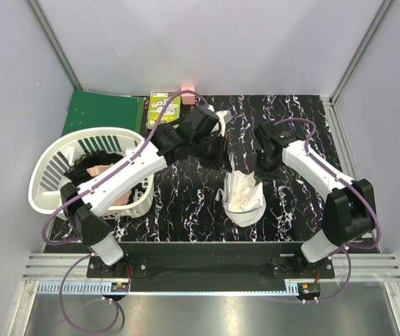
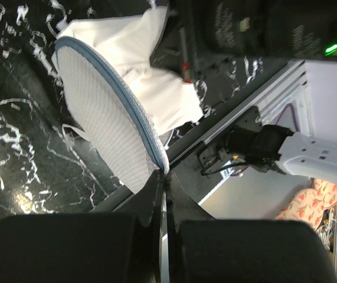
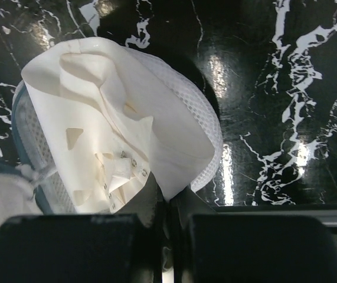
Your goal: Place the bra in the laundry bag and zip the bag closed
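The white laundry bag [image 1: 245, 203] lies on the black marbled table, its far end lifted by my left gripper. My left gripper [image 1: 229, 164] is shut on the bag's grey-blue zipper rim; in the left wrist view the mesh side [image 2: 103, 112] runs straight into the gripper's [image 2: 164, 177] tips. My right gripper [image 1: 257, 178] is shut on a fold of a smooth cream-white bra, with the bag's mesh [image 3: 208, 138] behind it. Inside lies the rest of the bra [image 3: 115, 171], with hook-and-eye clasps, just left of the right gripper [image 3: 168, 203].
A white slatted basket [image 1: 52, 175] with dark and pink clothes stands at the left, under my left arm. A green folder [image 1: 105, 112], a green-and-white box [image 1: 163, 108] and a small pink block [image 1: 187, 88] sit along the back edge.
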{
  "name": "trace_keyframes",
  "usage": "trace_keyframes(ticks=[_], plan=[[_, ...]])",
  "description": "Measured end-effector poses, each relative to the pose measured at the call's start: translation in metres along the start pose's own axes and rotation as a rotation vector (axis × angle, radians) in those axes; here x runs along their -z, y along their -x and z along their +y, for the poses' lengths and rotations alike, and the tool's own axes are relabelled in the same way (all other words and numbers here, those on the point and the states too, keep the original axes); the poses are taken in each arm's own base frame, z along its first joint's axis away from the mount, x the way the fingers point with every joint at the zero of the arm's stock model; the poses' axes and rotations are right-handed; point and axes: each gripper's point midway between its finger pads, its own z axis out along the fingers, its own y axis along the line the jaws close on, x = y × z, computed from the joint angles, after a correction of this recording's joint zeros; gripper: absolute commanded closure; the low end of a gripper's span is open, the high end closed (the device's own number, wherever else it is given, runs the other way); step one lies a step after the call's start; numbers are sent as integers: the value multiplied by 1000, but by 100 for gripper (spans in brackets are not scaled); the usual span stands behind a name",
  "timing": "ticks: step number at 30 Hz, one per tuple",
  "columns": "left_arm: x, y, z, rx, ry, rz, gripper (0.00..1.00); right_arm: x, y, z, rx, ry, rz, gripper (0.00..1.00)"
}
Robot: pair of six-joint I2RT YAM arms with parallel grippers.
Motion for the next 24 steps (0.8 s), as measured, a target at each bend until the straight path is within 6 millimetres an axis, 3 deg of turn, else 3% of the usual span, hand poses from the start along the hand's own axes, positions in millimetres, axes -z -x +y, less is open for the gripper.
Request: trace_keyframes(ticks=[5,11,15,21,24], plan=[[13,17,-26,-33,-52,-56,100,6,-5,-4,22,-58,-8,100],[14,18,-37,-60,-70,-73,100,18,-4,14,26,-3,-31,100],[5,16,-22,-78,-9,-78,100,23,-9,28,12,76,-10,100],[-6,6,6,-79,99,-57,100,41,-20,31,55,192,-69,100],[-6,4,12,-85,122,-54,100,42,-29,36,74,263,-65,100]])
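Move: The laundry bag stands under both hands; its middle is about 4 cm left, 3 cm back and 8 cm below the right gripper, which already pinches the bra. The bra hangs into the mouth, its middle some 3 cm left, 2 cm back and 5 cm down. The bag's lid, held by its rim in the left gripper, hangs about 7 cm below that gripper and 1 cm back. From the left gripper the bag lies about 5 cm right, 4 cm back and 16 cm down. Keep the bra pinched and, after a small dip back, carry the right gripper up about 4 cm while easing it left and back some 3 to 4 cm over the bag, rolling its left side up. Keep the left gripper shut on the lid rim: pull it up 4 cm and slightly right, then bring it down again to just below its starting height. ##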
